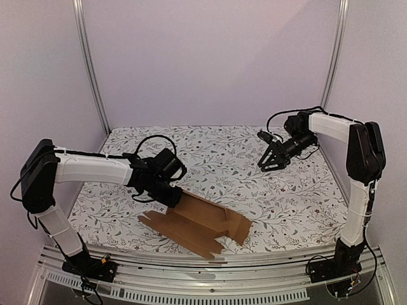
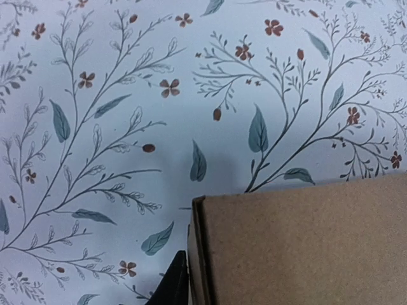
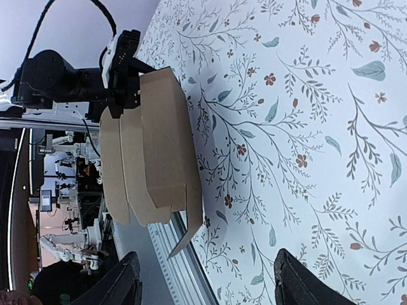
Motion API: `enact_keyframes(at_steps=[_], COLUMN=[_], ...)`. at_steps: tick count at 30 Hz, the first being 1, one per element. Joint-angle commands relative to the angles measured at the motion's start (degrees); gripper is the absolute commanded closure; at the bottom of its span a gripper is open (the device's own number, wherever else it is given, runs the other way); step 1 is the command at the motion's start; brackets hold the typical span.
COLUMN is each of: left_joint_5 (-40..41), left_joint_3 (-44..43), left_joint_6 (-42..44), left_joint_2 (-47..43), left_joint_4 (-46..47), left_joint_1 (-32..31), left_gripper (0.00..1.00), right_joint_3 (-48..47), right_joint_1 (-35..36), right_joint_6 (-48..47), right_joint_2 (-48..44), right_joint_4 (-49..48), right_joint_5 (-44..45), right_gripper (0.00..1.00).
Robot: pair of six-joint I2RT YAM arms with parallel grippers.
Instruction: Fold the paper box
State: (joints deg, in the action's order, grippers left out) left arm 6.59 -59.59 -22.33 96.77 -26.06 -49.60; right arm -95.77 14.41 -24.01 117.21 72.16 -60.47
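Observation:
The paper box (image 1: 197, 222) is brown cardboard, partly folded, lying near the table's front edge with its flaps spread toward the front. My left gripper (image 1: 166, 190) is at the box's upper left end. In the left wrist view one black fingertip (image 2: 175, 283) rests against the folded edge of the box (image 2: 305, 248); the other finger is hidden behind the cardboard. My right gripper (image 1: 270, 164) hangs open above the back right of the table, well away from the box (image 3: 152, 146). Its fingers stand wide apart around bare cloth (image 3: 206, 279).
A floral cloth (image 1: 254, 165) covers the table. A metal rail (image 1: 210, 264) runs along the near edge, and one box flap (image 3: 191, 235) juts over it. White walls and two metal posts (image 1: 92, 70) close in the back and sides.

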Motion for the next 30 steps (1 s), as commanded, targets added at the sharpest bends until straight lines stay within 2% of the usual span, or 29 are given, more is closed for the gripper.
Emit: enact_keyframes(at_steps=[1, 5, 7, 11, 17, 20, 24, 30], left_joint_5=[-6.14, -7.63, -6.88, -3.48, -1.95, 0.63, 1.75, -6.02], left_joint_3=[-3.11, -7.14, -10.03, -13.92, -15.5, -12.68, -8.49, -5.57], left_joint_6=[-5.03, -5.21, -4.47, -2.48, 1.22, 5.39, 7.65, 8.67], left_joint_2=[0.51, -0.08, -0.01, -1.35, -4.63, -9.02, -13.13, -11.89], left_joint_4=[-12.54, -13.98, -16.93, -20.96, -26.42, -24.35, -19.27, -4.81], left_joint_1=[3.92, 4.87, 5.17, 6.07, 5.69, 3.7, 4.21, 9.26], left_gripper=[0.79, 0.65, 0.63, 0.61, 0.59, 0.58, 0.55, 0.47], right_joint_3=[6.68, 10.59, 11.95, 14.42, 19.35, 23.13, 27.81, 27.58], right_joint_1=[0.77, 0.78, 0.86, 1.89, 8.24, 13.01, 21.55, 30.28], right_joint_6=[6.11, 6.31, 6.09, 5.78, 3.88, 4.74, 4.19, 3.11], right_joint_2=[-4.67, -8.22, -9.48, -11.37, -14.3, -18.27, -23.16, -18.56], right_joint_4=[-6.48, -7.76, -7.89, -8.95, -12.36, -16.57, -21.33, -22.79], right_joint_5=[9.68, 12.17, 12.13, 13.88, 17.62, 21.81, 29.4, 35.02], right_gripper=[0.3, 0.3, 0.3, 0.3, 0.3, 0.3, 0.31, 0.33])
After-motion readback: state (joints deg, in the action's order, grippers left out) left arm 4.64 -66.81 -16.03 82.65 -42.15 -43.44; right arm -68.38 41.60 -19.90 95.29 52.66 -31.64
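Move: The left hand is at the box's left corner, which lies about 1 cm ahead and 1 cm right of its hand point and 1 cm below. The right hand is free and open; the box's right end flap lies about 16 cm back and 13 cm left of it, some 13 cm lower. From that hand the box's long wall is centred about 7 cm back, 27 cm left and 12 cm down, and the flat panels about 16 cm back, 38 cm left and 15 cm down. Back towards the box's right end goes the open right hand, about 15 cm, sinking some 5 cm and later swinging left, its fingers tipping to point more steeply down; it touches nothing at the end. The left hand shifts a little left, opens its fingers to about half, lets go of the left corner and rises some 10 cm clear of the box. ##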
